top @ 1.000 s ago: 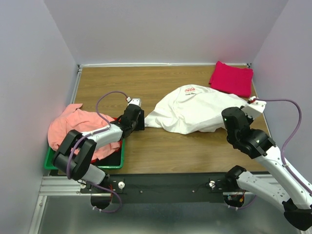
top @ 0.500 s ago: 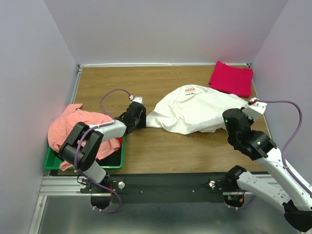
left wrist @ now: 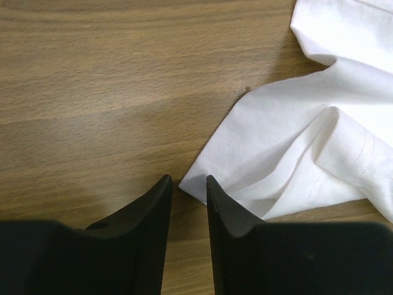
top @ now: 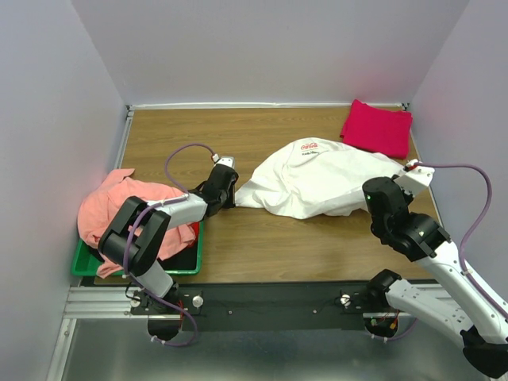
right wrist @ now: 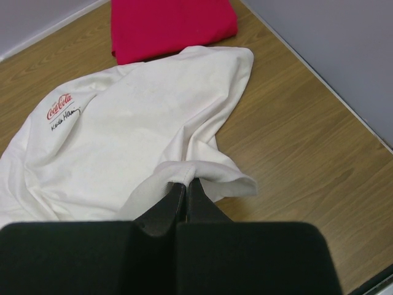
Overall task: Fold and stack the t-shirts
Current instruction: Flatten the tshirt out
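The large white t-shirt (top: 317, 178) with a red chest print lies crumpled across the middle of the table. My left gripper (top: 230, 197) sits low at its left corner. In the left wrist view, the left gripper (left wrist: 187, 178) has its jaws a narrow gap apart, and the corner of the white t-shirt (left wrist: 288, 141) lies just at the tips between them, not yet gripped. My right gripper (right wrist: 186, 182) is shut on the hem of the white t-shirt (right wrist: 123, 129) at its right side. A folded magenta-red t-shirt (top: 377, 127) lies at the back right. A salmon-pink t-shirt (top: 119, 206) is heaped over the bin.
A green plastic bin (top: 178, 267) stands at the front left under the pink heap, with the left arm reaching over it. Grey walls close in the table on three sides. Bare wood shows between the white t-shirt and the near edge.
The left arm's elbow has swung right and its wrist has edged closer to the white t-shirt's corner. The right arm and the t-shirts have stayed put.
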Available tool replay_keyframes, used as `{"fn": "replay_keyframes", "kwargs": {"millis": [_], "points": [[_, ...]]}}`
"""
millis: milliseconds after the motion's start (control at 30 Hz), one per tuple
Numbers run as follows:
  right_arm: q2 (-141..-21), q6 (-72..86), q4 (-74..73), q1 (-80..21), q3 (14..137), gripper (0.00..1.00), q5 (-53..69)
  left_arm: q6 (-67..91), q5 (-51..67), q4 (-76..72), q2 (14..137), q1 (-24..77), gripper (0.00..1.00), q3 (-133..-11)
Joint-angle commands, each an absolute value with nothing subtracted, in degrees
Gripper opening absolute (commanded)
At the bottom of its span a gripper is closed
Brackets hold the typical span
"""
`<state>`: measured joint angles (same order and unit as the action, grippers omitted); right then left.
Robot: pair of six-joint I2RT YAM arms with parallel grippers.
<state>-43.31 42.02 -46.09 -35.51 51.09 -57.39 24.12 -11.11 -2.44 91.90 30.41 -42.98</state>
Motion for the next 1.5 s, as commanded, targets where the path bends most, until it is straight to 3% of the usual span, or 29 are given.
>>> {"fn": "replay_keyframes", "kwargs": {"millis": [0, 133, 300, 767, 867, 900, 1233, 1467], "points": [[-42.5, 43.1, -45.9, -35.2, 50.5, 0.0, -57.7, 23.8, -10.4, -0.4, 92.5, 30.2, 0.36, -43.5], [-42.5, 43.0, -45.8, -35.2, 50.6, 0.0, -57.7, 24.3, -10.1, -0.1, 92.1, 30.3, 0.36, -43.2], [-42.6, 43.0, -45.6, -35.2, 50.6, 0.0, -57.8, 24.3, -9.4, -0.1, 92.5, 30.4, 0.28, -43.6], [-42.4, 42.8, -45.6, -35.2, 50.5, 0.0, -57.8, 24.6, -6.9, -0.2, 93.1, 31.8, 0.28, -43.0], [-42.3, 42.9, -45.5, -35.2, 50.5, 0.01, -57.7, 24.7, -6.7, -0.4, 94.0, 31.8, 0.14, -43.0], [-42.3, 42.8, -45.5, -35.2, 50.5, 0.0, -57.7, 24.8, -6.8, -0.5, 94.0, 31.9, 0.0, -43.0], [-46.0, 41.3, -44.1, -35.2, 52.2, 0.0, -57.0, 23.9, -14.4, 1.8, 87.4, 30.0, 0.0, -51.1], [-55.6, 32.6, -30.9, -35.1, 56.4, 0.0, -55.3, 22.9, -12.4, 1.4, 79.0, 23.1, 0.0, -64.1]]}}
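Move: Just off the left hand's half-open fingertips lies the white t-shirt's loose corner, about 1 cm to the right, level fore and aft, and 1 cm below. The shirt's red logo lies roughly 23 cm ahead and 28 cm right of that hand; the green basket, some 6 cm back and 31 cm left. From the right hand, already holding the other end high, the corner is about 43 cm left, 10 cm ahead and 23 cm down, and the red folded shirt about 38 cm ahead, 11 cm right. Sliding about 1.5 cm right over the table, the left hand shuts its fingers and pinches the white t-shirt's loose corner, then lifts it quickly, some 14 cm up and 7 cm forward, the fingers tipping up about 15 degrees. Near the end the right hand, keeping its pinch, eases some 3 cm forward and 2 cm left. ##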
